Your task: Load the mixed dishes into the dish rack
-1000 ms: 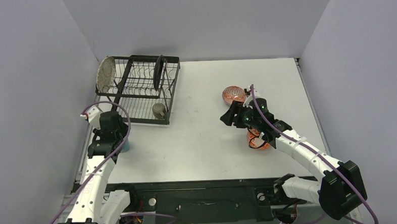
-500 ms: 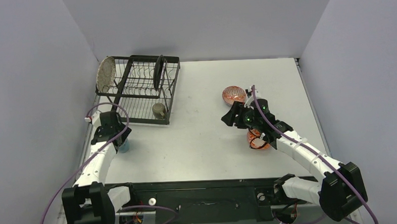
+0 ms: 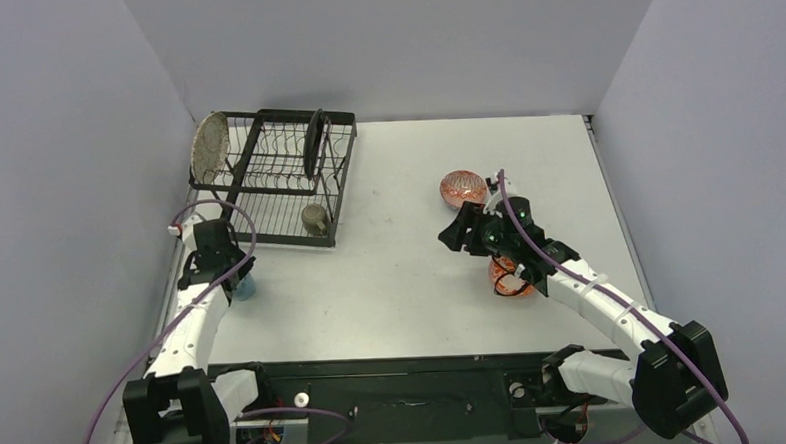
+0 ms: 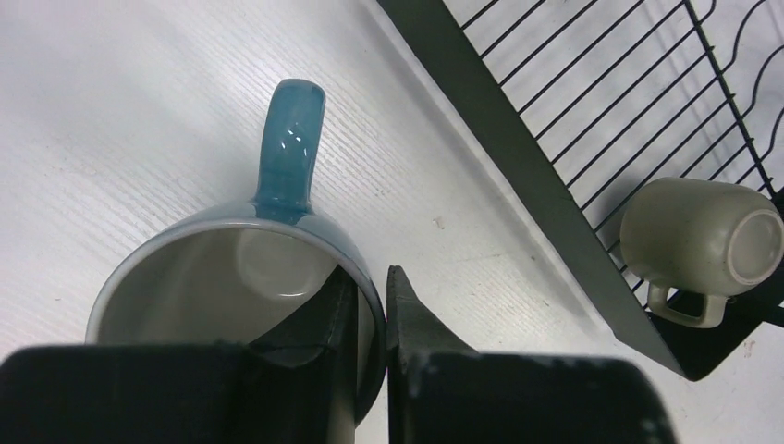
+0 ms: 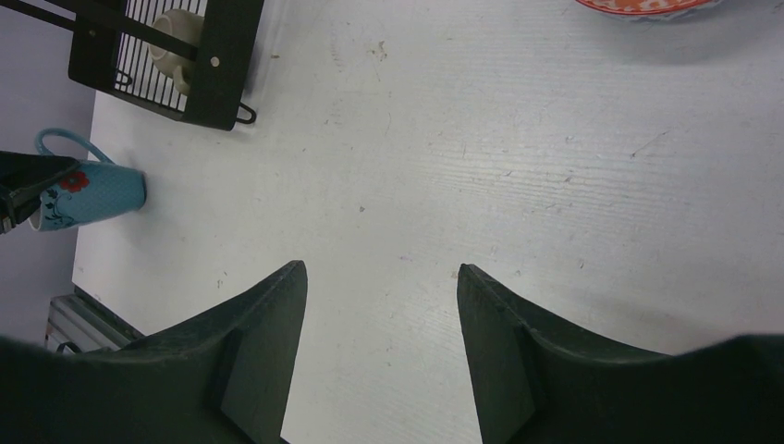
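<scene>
The light-blue mug (image 4: 288, 148) stands upright on the table just in front of the dish rack (image 3: 343, 179). My left gripper (image 4: 370, 277) is shut on the mug's rim, one finger inside and one outside. The mug (image 3: 245, 288) shows under that wrist from above. In the rack stand a speckled grey plate (image 3: 209, 147) and a black plate (image 3: 315, 140), with the olive cup (image 4: 703, 240) lying at its near corner. My right gripper (image 5: 379, 273) hangs open over bare table. One patterned bowl (image 3: 463, 187) sits behind it; another (image 3: 512, 277) is partly hidden under the right arm.
Grey walls close the table in on the left, back and right. The left arm works close to the left wall. The rack's solid black frame (image 4: 555, 185) runs right beside the mug.
The left gripper's fingers have closed onto the mug's wall; before, they stood apart around it. The right arm has stayed where it was.
</scene>
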Robot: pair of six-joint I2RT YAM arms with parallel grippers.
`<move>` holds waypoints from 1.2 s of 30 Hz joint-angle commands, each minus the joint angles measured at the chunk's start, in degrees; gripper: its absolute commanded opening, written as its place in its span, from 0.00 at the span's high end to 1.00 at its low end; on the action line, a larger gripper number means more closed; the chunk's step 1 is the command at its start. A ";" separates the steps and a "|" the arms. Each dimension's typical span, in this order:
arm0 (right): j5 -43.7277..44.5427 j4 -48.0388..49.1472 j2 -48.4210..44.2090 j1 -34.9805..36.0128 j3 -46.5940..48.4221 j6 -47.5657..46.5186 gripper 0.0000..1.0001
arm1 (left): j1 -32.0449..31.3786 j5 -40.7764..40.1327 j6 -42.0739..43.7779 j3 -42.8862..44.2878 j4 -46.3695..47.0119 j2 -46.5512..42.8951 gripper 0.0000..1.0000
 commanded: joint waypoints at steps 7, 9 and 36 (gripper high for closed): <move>-0.93 3.32 0.60 0.00 -0.03 0.55 0.43 | -3.31 12.51 2.49 1.12 -2.48 -5.11 1.00; -0.96 3.62 0.89 0.32 -0.02 0.64 0.43 | -6.81 14.77 2.38 1.77 -3.00 -7.43 1.00; -27.93 25.34 -4.17 6.58 -1.58 0.30 0.41 | -38.58 59.06 1.49 0.29 48.78 -7.06 1.00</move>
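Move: Some 46 cm to the right of the left hand, about level fore and aft and 6 cm higher, the open right gripper waits for the mug, which the left fingers already pinch by its rim. The small cup in the rack lies about 15 cm ahead and 15 cm right of the left hand. From the right hand the mug is some 49 cm left, 1 cm back and 11 cm lower; the red bowl sits about 22 cm ahead and 5 cm right, the orange bowl 17 cm right and 1 cm back, both 13 cm below. Sweeping the rim-pinched mug about 31 cm right towards the right gripper, the left arm also rises some 16 cm and draws back 10, turning roughly 90 degrees clockwise while its fingers tip up from pointing down. The right arm at first waits, then comes to meet the mug, 7 cm left, rising and drawing back, turning counter-clockwise with fingers still open. ##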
